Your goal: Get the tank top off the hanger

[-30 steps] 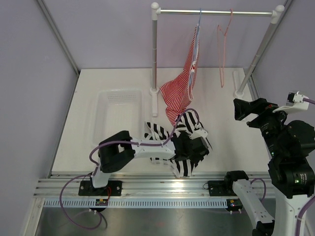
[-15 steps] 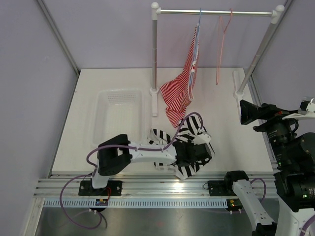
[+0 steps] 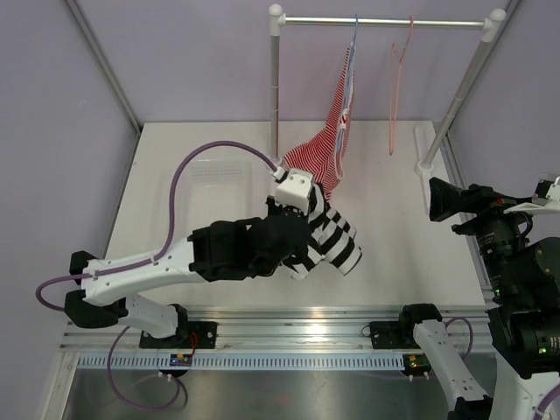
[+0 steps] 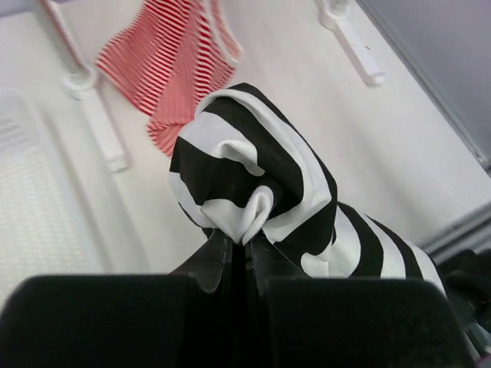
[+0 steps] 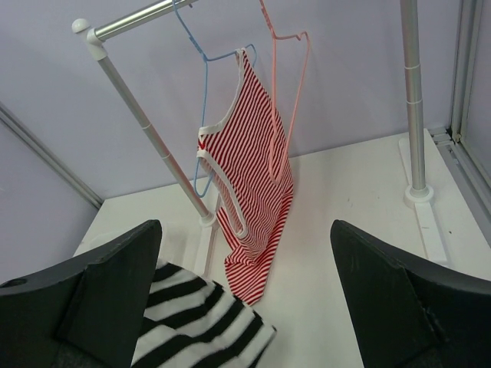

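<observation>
The black-and-white striped tank top (image 3: 331,242) hangs bunched from my left gripper (image 3: 302,234), lifted off the table in front of the rack. In the left wrist view the jaws (image 4: 242,241) are pressed together on a fold of the tank top (image 4: 253,165). The pink hanger (image 3: 395,87) hangs bare on the rail, hook over it, and shows again in the right wrist view (image 5: 288,84). My right gripper (image 3: 442,199) is at the right side, open with nothing between its fingers (image 5: 245,226). The tank top (image 5: 196,318) shows low left in that view.
A red-and-white striped garment (image 3: 324,149) hangs from a blue hanger (image 3: 353,52) on the rail (image 3: 385,22), its hem reaching the table. A white basket (image 3: 210,197) sits at the left. The rack's posts and feet stand at the back.
My left gripper shut on the tank top and raised it up and back toward the rack. The right gripper drew a little to the right, then held still. The pink hanger swings slightly.
</observation>
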Motion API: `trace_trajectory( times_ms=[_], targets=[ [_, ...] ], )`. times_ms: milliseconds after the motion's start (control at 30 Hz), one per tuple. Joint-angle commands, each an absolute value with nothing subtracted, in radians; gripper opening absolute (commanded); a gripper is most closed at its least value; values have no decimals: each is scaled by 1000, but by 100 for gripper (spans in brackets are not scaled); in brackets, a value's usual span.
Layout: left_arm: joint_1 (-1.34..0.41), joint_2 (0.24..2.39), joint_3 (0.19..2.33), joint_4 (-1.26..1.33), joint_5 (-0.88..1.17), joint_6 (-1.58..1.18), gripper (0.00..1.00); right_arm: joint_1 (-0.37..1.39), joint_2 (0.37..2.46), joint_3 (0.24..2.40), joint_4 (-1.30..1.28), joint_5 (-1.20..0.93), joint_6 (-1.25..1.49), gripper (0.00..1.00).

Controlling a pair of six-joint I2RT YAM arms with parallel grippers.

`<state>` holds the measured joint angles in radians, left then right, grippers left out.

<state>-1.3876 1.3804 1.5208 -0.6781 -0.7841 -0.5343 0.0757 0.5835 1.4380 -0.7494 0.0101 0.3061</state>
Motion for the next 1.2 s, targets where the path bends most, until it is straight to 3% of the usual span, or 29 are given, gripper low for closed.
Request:
trace_trajectory(
  times_ms=[0,100,267,600,933,1167],
  targets=[
    [-1384,1330,1584,-851,-1042,-543,0,72,580,1468,-724,23,287,99],
    [-1339,1289,1646,-965,-1116,-552,0,72,581,1466,-723,21,287,100],
    [-1168,1212,1645,-1029,-1075,-540,0,72,581,1465,-719,15,291,99],
    [-708,1123,1376,-830,-685,-442,0,72,583,1451,-703,-29,301,99],
    [-634,1212,1370,-695,-491,-459,0,72,601,1424,-693,-81,310,100],
    [-491,1262,1325,-609,-393,-508,0,72,597,1416,-686,-94,307,100]
  ],
)
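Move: The left hand already holds the striped tank top; the white basket it is bound for has its middle roughly 28 cm to the left, 13 cm ahead and 29 cm below. The left rack foot stands on the table some 22 cm ahead and 10 cm left; the red tank top hangs about 18 cm ahead, 3 cm right and 10 cm lower. From the right hand the basket lies about 53 cm left, 13 cm ahead and 43 cm below. Leftward and forward in an arc, the left hand carries the bunched striped tank top towards the basket, rising slightly, reaching about 25 cm left, then easing back 4 cm while still going forward, some 15 cm in all. It sinks roughly 9 cm from its peak; the wrist swings counter-clockwise, ending about 30 degrees round and tipped a little further down, fingers still shut on the cloth. ##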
